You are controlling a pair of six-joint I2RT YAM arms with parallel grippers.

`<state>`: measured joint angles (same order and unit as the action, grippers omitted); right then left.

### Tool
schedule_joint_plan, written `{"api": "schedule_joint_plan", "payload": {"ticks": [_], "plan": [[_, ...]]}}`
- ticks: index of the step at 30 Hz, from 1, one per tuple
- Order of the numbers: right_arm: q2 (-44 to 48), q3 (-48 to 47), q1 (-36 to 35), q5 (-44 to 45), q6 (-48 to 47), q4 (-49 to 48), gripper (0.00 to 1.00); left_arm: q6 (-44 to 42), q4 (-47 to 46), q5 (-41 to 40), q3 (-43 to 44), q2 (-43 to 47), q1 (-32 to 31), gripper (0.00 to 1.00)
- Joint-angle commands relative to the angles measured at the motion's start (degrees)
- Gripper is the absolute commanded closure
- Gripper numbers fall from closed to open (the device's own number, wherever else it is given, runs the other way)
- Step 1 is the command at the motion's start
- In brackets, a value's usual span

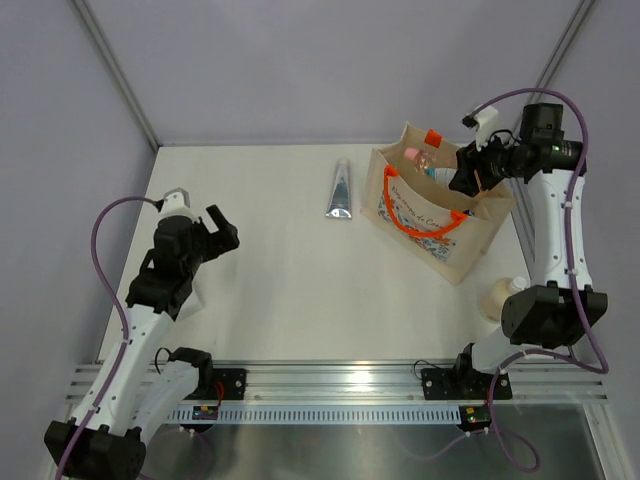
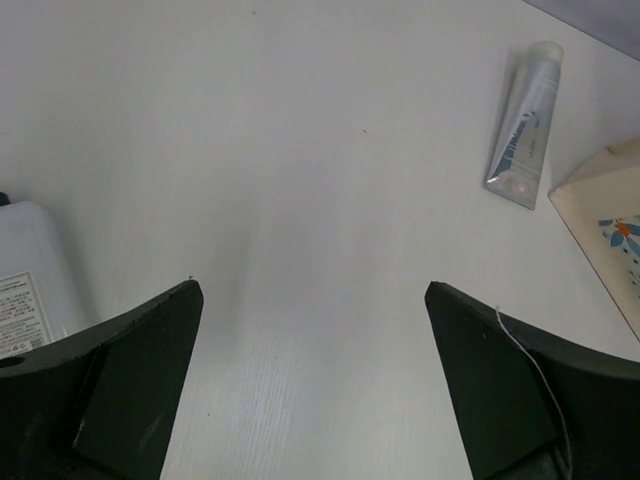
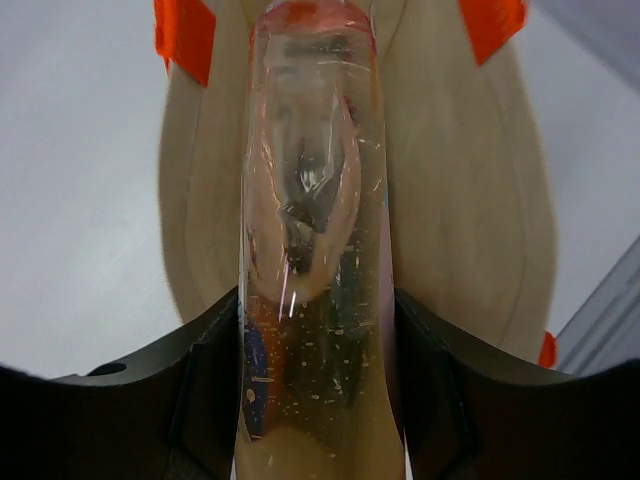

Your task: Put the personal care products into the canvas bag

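Observation:
The canvas bag [image 1: 440, 215] stands upright at the back right, its orange handles [image 1: 432, 228] hanging over the near side. My right gripper [image 1: 465, 175] hovers over the bag's open mouth, shut on a clear peach-pink bottle [image 3: 310, 200] that points toward the bag's inner wall [image 3: 470, 200]; in the top view the bottle [image 1: 425, 158] lies across the opening. A silver tube [image 1: 340, 190] lies flat on the table left of the bag, and shows too as the tube [image 2: 525, 130] in the left wrist view. My left gripper [image 1: 222, 232] stands open above bare table at the left, holding nothing.
A cream pump bottle [image 1: 503, 297] stands on the table by the right arm's lower link. A white bottle with a printed label [image 2: 30, 290] sits just left of my left fingers [image 2: 120, 380]. Grey walls close the table at the back and sides.

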<state>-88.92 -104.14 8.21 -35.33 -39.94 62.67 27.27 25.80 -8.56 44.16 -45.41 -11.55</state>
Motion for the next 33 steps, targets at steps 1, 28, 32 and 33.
{"api": "schedule_joint_plan", "payload": {"ticks": [1, 28, 32, 33], "plan": [[-2.91, 0.16, -0.65, -2.02, -9.27, 3.94, 1.0, 4.18, 1.78, -10.04, -0.22, 0.76, 0.13, 0.01], [3.13, -10.22, -2.76, -6.92, 0.06, 4.29, 0.01, 13.43, 20.07, -22.63, 15.95, -33.51, 11.46, 0.01], [6.83, -3.98, -2.85, -18.69, -1.1, 3.95, 0.0, 11.85, 20.08, -25.9, 18.06, -37.29, 13.12, 0.01], [7.88, -2.49, -2.85, -19.85, -0.67, 3.42, 0.01, 11.41, 19.9, -25.81, 18.24, -38.34, 14.61, 0.01]]}}
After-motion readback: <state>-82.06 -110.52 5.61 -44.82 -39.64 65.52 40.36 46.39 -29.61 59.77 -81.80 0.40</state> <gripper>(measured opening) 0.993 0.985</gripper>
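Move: The peach bottle is already in the right hand's grip. The canvas bag it is bound for has its middle about 17 cm below that hand, 3 cm to its left, level in reach; the silver tube lies some 25 cm left and 10 cm farther out, the pump bottle about 18 cm back and 14 cm right. The flat white bottle lies roughly 14 cm left of the empty left hand, 6 cm back and 17 cm below. The peach bottle goes about 10 cm down into the bag as the right hand tips its fingers some 20 degrees further down; the fingers then open, let go, and the hand climbs clear above the bag, finally drawing back and left. Meanwhile the open left hand swings left over the white bottle, sinking, pitching down and turning counter-clockwise, without touching it. ##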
